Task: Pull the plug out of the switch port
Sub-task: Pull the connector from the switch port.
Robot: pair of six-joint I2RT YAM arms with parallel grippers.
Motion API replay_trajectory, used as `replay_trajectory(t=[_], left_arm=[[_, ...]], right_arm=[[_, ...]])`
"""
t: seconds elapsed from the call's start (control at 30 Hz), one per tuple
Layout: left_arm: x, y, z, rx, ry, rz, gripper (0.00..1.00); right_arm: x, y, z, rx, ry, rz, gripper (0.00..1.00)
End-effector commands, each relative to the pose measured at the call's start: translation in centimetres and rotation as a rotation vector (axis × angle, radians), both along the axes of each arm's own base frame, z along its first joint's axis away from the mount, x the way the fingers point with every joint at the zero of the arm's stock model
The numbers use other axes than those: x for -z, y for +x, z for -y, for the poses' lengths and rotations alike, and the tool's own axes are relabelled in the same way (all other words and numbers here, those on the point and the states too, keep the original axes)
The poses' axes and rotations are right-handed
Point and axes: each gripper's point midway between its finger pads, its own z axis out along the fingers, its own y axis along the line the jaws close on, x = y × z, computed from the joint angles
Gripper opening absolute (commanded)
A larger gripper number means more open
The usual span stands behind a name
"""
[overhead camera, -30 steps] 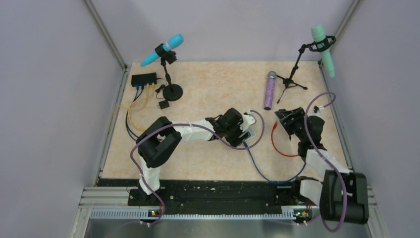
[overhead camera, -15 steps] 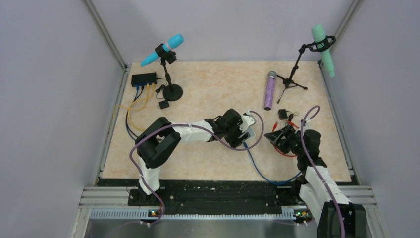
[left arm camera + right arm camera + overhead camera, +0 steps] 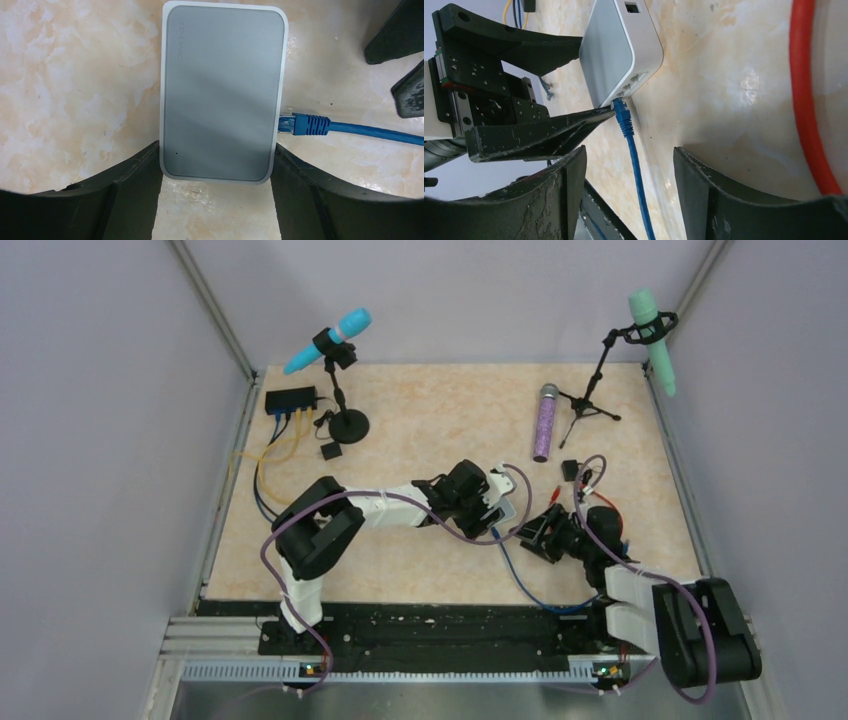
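Observation:
The black switch (image 3: 290, 398) lies at the back left with yellow and blue cables in its sockets, far from both arms. My left gripper (image 3: 216, 150) is shut on the near end of a pale grey box (image 3: 222, 90), a finger against each side. A blue plug (image 3: 305, 124) sits in a port on that box's side. In the right wrist view the same plug (image 3: 624, 117) is just ahead of my right gripper (image 3: 629, 155). That gripper is open, with the blue cable (image 3: 636, 170) just beyond its fingertips.
A blue microphone (image 3: 330, 340) on a round stand and a small black block (image 3: 330, 451) are at the back left. A purple microphone (image 3: 545, 423) lies near a green one (image 3: 650, 325) on a tripod. A red cable (image 3: 809, 100) runs beside my right gripper.
My right arm has swung from the back right down and left to the grey box, its fingers now just short of the blue cable. The left arm has not moved.

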Motion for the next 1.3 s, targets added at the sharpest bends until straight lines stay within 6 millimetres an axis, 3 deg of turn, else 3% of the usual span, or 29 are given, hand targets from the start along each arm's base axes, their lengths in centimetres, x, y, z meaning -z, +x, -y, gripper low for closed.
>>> replay_trajectory(t=[0.0,0.33,0.9,1.27], left_arm=[[5.4,-5.0,-3.8,0.037,0.176,-0.192,0.59],[5.2,-5.3,-3.1,0.037,0.133,-0.213,0.56],[4.1,-4.8,-1.8,0.044,0.093,-0.204,0.53],[3.9,-4.9,-2.1,0.043,0.093,-0.202,0.52]], right_arm=[[-0.9,1.8,-0.9,-0.019,0.012,0.051,0.63],[0.1,2.4,-2.3,0.053,0.083,0.031,0.5],[1.1,2.6,-4.0,0.017,0.055,0.002,0.44],[1.5,2.7,-4.7,0.022,0.093,-0.003,0.41]])
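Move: The blue plug, still in the switch port, lies some 6 cm to the right hand's left, 3 cm ahead and 2 cm lower. The switch's middle is about 7 cm ahead and 6 cm left of this hand. The loose red plug lies roughly 9 cm ahead and 8 cm to its right, with the black adapter 6 cm beyond and 4 cm right of that plug. From the left hand, the blue plug is about 3 cm back and 4 cm right, nearly level. Leftward by nearly 5 cm, with some 2.5 cm of forward travel and a slight sinking, the right hand closes in on the blue plug at the switch's near side. Its fingers narrow by about a third on the way, staying open around the plug; a pinch can't be seen yet. The left hand stays in place and keeps its grip on the switch. ##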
